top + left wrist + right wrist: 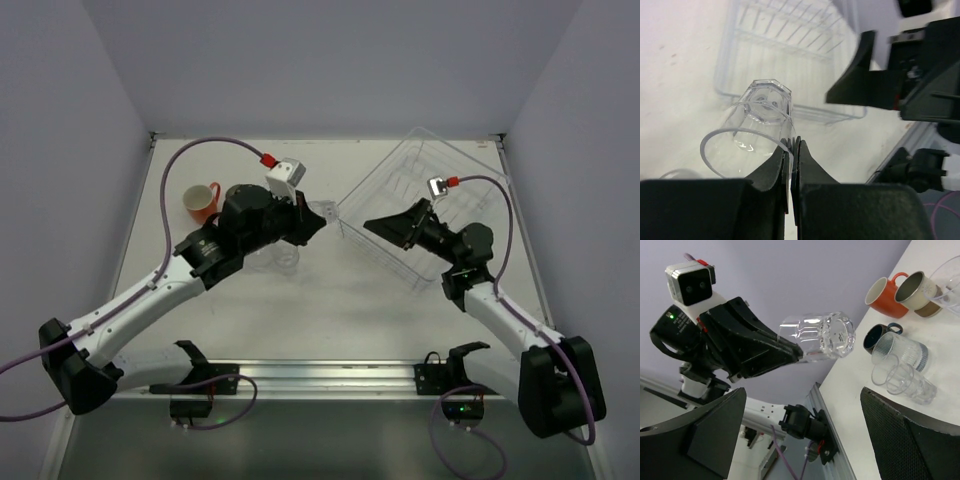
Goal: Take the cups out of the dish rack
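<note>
My left gripper is shut on the rim of a clear tumbler, which hangs tilted in the air over the table. In the overhead view the left gripper and its tumbler sit just left of the clear dish rack. Facing them, a little apart, my right gripper stands open with nothing between its fingers. Its wrist view shows the held tumbler in front of it. On the table stand an orange-red mug, a beige cup, a dark blue cup and clear tumblers.
The orange-red mug stands at the table's left side, with clear tumblers near the left arm. The rack lies at an angle toward the back right corner. Walls close in the table on three sides.
</note>
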Action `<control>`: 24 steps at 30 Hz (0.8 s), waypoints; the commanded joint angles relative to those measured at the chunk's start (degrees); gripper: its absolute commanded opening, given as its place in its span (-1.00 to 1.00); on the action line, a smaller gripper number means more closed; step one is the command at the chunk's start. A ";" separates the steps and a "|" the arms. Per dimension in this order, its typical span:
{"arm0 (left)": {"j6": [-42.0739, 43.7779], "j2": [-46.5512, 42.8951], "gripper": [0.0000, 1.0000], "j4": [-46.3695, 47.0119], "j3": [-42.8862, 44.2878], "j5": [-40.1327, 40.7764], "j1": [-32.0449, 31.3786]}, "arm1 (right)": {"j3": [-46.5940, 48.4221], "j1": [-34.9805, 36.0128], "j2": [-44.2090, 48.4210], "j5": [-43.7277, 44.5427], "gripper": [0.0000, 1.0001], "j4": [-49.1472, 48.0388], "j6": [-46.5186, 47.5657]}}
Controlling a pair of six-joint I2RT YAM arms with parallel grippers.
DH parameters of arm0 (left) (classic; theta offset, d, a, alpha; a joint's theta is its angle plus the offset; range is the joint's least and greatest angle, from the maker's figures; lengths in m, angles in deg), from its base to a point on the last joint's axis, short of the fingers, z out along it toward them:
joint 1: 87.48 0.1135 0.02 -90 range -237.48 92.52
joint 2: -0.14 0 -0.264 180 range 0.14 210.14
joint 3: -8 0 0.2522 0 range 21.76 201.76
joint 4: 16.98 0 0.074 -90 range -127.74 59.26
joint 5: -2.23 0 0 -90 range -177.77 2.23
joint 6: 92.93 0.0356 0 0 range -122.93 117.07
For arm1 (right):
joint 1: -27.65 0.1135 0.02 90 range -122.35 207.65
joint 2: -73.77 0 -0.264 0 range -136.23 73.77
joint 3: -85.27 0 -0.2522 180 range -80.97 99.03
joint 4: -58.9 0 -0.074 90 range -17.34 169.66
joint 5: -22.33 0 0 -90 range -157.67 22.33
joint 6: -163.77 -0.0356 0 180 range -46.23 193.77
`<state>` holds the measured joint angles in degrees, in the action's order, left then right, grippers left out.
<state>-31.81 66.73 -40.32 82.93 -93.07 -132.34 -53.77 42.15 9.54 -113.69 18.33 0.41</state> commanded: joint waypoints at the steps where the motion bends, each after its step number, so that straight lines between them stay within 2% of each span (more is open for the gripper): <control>1: 6.72 -1.55 -1.00 -24.54 6.50 12.66 -0.14 | 0.04 0.00 6.20 1.88 0.98 11.28 9.25; 3: 7.26 -1.29 -1.00 -29.68 7.65 15.39 -0.14 | 1.18 0.00 10.50 4.61 0.98 20.18 14.71; 4: 7.87 -1.28 -1.00 -32.84 8.09 16.89 -0.14 | 2.32 -0.09 11.92 8.28 0.98 28.23 17.26; 5: 8.05 -1.28 -1.00 -34.00 8.18 17.25 -0.14 | 2.77 -0.09 13.15 9.71 0.98 31.35 21.12; 10: 9.98 4.07 -1.00 -40.77 9.94 16.47 -0.14 | 4.79 0.00 18.25 13.23 0.98 42.26 27.03; 24: 14.38 13.74 -1.00 -41.74 14.94 17.25 -0.23 | 2.86 -0.09 19.32 13.59 0.98 43.25 28.89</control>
<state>-20.16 79.91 -81.33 94.47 -76.90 -132.38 -51.34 42.21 28.80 -100.97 62.03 27.82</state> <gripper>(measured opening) 0.040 0.990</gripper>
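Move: The left hand holds a clear glass by its rim, base pointing out and to the right. The standing clear glass it is carried towards is about 6 cm ahead, 10 cm left and some 24 cm below. Beside that one the ribbed glass stands roughly 8 cm farther left and 2 cm farther out, the blue mug about 15 cm left of it and 3 cm out. From the emptied right hand the standing glass is some 20 cm left, 7 cm ahead and 24 cm below. Still pinching the clear glass by its rim, the shut left fingers swing it away from the rack, about 9 cm left and then mainly down some 12 cm towards the standing clear glass, the wrist rolling over by nearly 50 degrees so the glass's base turns downward. The wide-open right hand backs off, sinking about 4 cm and going a little right as it turns clockwise and away. ##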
